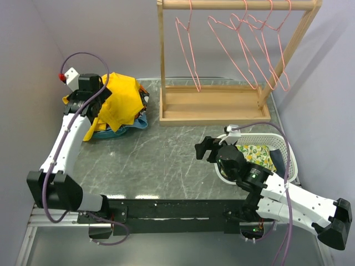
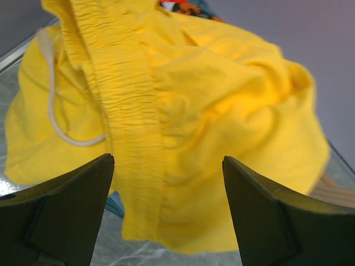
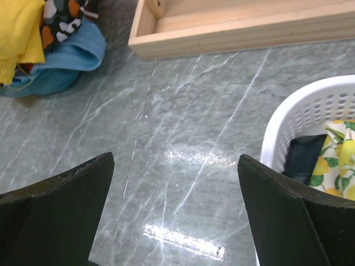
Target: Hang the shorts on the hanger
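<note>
The yellow shorts (image 1: 121, 100) lie crumpled on top of a pile of clothes at the far left of the table. In the left wrist view the shorts (image 2: 222, 111) fill the frame, with the ribbed waistband (image 2: 127, 116) and pale drawstring (image 2: 52, 105) showing. My left gripper (image 1: 102, 91) is open, its jaws either side of the shorts' lower edge (image 2: 166, 210), holding nothing. Several pink wire hangers (image 1: 244, 50) hang from a wooden rail at the back. My right gripper (image 1: 206, 149) is open and empty above bare table (image 3: 175, 205).
Under the shorts lie a blue cloth (image 1: 130, 126) and a black, orange and white garment (image 3: 64, 19). The wooden rack base (image 1: 213, 105) stands at the back. A white basket (image 1: 284, 148) at the right holds a lemon-print cloth (image 1: 258, 156).
</note>
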Tool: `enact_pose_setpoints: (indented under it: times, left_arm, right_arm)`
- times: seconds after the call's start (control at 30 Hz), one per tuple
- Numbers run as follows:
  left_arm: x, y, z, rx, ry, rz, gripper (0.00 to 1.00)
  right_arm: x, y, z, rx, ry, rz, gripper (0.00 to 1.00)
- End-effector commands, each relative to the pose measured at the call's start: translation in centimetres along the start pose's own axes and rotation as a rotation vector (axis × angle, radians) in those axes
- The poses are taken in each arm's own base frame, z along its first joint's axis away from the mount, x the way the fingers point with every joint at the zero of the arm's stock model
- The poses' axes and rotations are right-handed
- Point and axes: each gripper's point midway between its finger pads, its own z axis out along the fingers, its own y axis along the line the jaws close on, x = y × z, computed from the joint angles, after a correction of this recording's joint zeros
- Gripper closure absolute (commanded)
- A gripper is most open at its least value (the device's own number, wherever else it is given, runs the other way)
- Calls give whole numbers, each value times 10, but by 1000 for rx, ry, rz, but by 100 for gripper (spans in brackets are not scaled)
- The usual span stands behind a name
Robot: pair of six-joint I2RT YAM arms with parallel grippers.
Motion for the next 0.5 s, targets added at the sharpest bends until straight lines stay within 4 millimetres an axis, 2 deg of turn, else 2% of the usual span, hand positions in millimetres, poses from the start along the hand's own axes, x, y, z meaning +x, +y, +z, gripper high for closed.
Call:
enact_pose_setpoints:
  times: [0.0, 0.07, 0.1, 0.17, 0.23, 0.4, 0.47]
  left_arm:
    - [5, 27, 18, -68, 20, -12, 15]
    - [0, 37, 20, -65, 0, -47, 14]
    - [7, 33, 25, -26, 9, -59, 14]
    - [-3, 45, 33, -21, -4, -108, 14]
    - [-1, 37, 41, 57, 10, -143, 14]
    - [-2, 44, 61, 88, 5, -204, 14]
    - [-8, 44, 68, 114, -18, -231, 14]
  right_arm:
    - [-19, 26, -2, -91, -23, 11, 0]
    - [-14, 28, -1, -102, -7, 2, 0]
    - [-13, 28, 0, -104, -4, 0, 0]
    - [-7, 30, 1, -118, 15, -6, 0]
    - [-3, 35, 1, -145, 35, -12, 0]
    - [1, 40, 1, -170, 55, -26, 0]
    - [2, 42, -1, -184, 59, -26, 0]
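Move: The yellow shorts, heaped on the blue bin, have their middle about 6 cm ahead of the left hand, 3 cm to its left and 13 cm below. Their ribbed waistband is some 5 cm ahead, 6 cm left and 12 cm down. The denim-blue garment hangs about 5 cm ahead, 14 cm right and 21 cm down. From the right hand, the shorts are roughly 24 cm ahead, 47 cm left and slightly lower. The left hand, empty and still open, swoops down about 7 cm and to its left about 6 cm onto the near side of the yellow shorts, closing in on the ribbed waistband; the drop levels off at the end while the hand rolls its left side down by some 10 degrees, with no touch to be seen. The open right hand meanwhile drifts a few centimetres left over the bare table, turning slightly counter-clockwise. ##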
